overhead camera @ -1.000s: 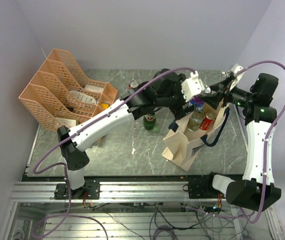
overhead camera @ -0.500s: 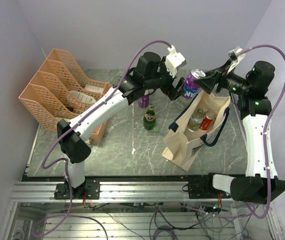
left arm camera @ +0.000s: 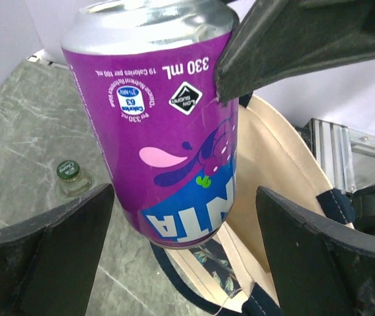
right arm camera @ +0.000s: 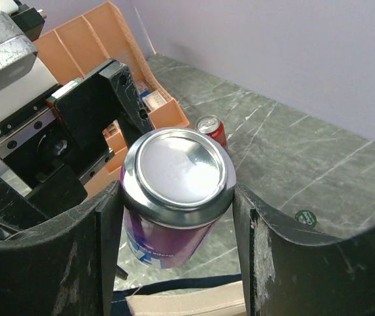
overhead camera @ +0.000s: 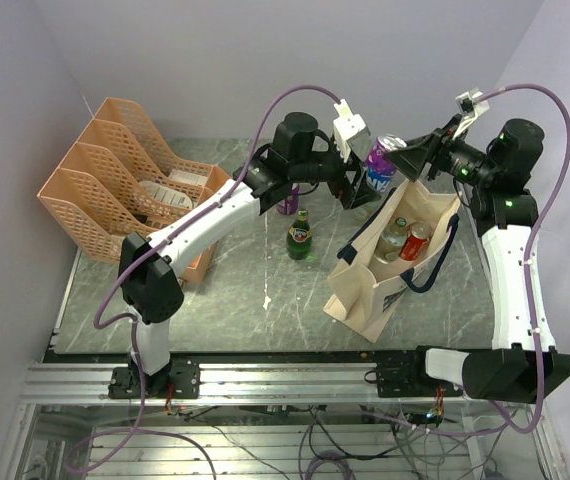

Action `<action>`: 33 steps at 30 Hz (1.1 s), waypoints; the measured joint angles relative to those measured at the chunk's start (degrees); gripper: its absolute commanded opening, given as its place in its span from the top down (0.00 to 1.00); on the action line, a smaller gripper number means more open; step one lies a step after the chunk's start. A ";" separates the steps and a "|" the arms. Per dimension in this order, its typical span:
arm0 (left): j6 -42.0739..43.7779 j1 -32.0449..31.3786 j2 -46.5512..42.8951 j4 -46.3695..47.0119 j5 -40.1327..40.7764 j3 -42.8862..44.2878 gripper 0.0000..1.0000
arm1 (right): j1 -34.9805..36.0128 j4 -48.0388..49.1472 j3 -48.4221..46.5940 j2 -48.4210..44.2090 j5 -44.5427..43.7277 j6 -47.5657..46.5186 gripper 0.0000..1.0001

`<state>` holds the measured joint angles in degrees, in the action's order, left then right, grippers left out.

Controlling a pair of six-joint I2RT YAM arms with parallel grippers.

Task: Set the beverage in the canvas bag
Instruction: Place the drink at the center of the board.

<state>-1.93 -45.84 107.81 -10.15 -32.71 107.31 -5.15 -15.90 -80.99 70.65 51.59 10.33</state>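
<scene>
The beverage is a purple can (overhead camera: pixel 382 163), held tilted in the air above the far rim of the canvas bag (overhead camera: pixel 365 290). My right gripper (overhead camera: pixel 415 160) is shut on the can (right arm camera: pixel 174 191), one finger on each side. My left gripper (overhead camera: pixel 360 185) is open just left of it. In the left wrist view the can (left arm camera: pixel 168 125) hangs between the wide-apart fingers (left arm camera: pixel 49 250) without touching them. The cream bag (left arm camera: pixel 273 171) with navy handles stands open below. The left gripper (left arm camera: pixel 184 217) holds nothing.
Inside the bag are a red can (overhead camera: pixel 415 243) and a bottle (overhead camera: pixel 393 238). A green bottle (overhead camera: pixel 299 236) and another purple can (overhead camera: pixel 287 203) stand on the table left of the bag. A red can (right arm camera: pixel 210 128) stands further back. Orange file trays (overhead camera: pixel 115 180) fill the far left.
The left gripper has drawn back up and to the left from over the bag. The right gripper has lifted the purple can higher above the bag's rim.
</scene>
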 measured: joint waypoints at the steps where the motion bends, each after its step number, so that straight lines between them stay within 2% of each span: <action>1: -0.55 0.00 0.00 0.83 -0.11 -0.13 0.01 | 0.07 0.22 -0.02 0.00 -0.07 0.48 1.00; 14: -7.58 0.07 2.12 9.84 -3.56 -0.85 0.02 | 1.81 4.39 0.00 -0.24 -2.60 7.13 1.00; 17: -8.04 0.07 2.12 10.51 -3.78 -1.68 0.16 | 1.99 5.49 0.44 -0.52 -2.89 8.39 1.00; 24: -8.13 0.35 2.12 10.71 -3.96 -2.08 0.34 | 2.29 5.88 2.05 -1.86 -3.85 9.20 1.00; 26: -7.93 0.44 2.01 10.45 -4.02 -2.29 0.46 | 2.34 6.19 2.97 -2.49 -4.35 9.18 1.00; 28: -7.50 0.42 1.95 9.94 -4.11 -2.38 0.61 | 2.34 6.16 3.56 -2.89 -4.70 9.05 0.99; 30: -6.73 0.44 1.88 9.27 -4.17 -2.38 0.85 | 2.38 5.99 3.82 -3.02 -4.76 8.70 0.85; 31: -6.12 0.48 1.70 8.66 -4.17 -2.38 0.92 | 2.40 5.68 3.82 -3.02 -4.70 8.46 0.78; 33: -4.44 0.55 1.20 6.69 -3.93 -2.38 0.93 | 2.62 4.87 3.93 -3.02 -4.42 7.80 0.66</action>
<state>-6.37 -45.30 109.01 -3.46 -36.64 104.92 -2.52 -11.03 -77.06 67.64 47.18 18.13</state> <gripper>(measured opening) 0.754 0.582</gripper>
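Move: Just off the left fingertips hangs the purple drink can, lid end up in the right gripper: its middle is about 3 cm to the left hand's right, 2 cm ahead and 3 cm higher. From the right hand it sits about 3 cm left, 1 cm back and 4 cm below. Counted from the left hand, the canvas bag is 10 cm right and 8 cm back, the clear bottle 13 cm ahead and 5 cm right, the green bottle level and 13 cm left, all over 20 cm below. Easing rightwards about 1.5 cm onto the purple can, the left hand first rises as much, sinks some 2 cm, then shuts its wide-open fingers by about a quarter until they grip the can's lower body. The right hand keeps its hold near the lid, lifting the can nearly 2 cm and shifting it 1 cm left towards the left gripper, then lowering most of the way back. ##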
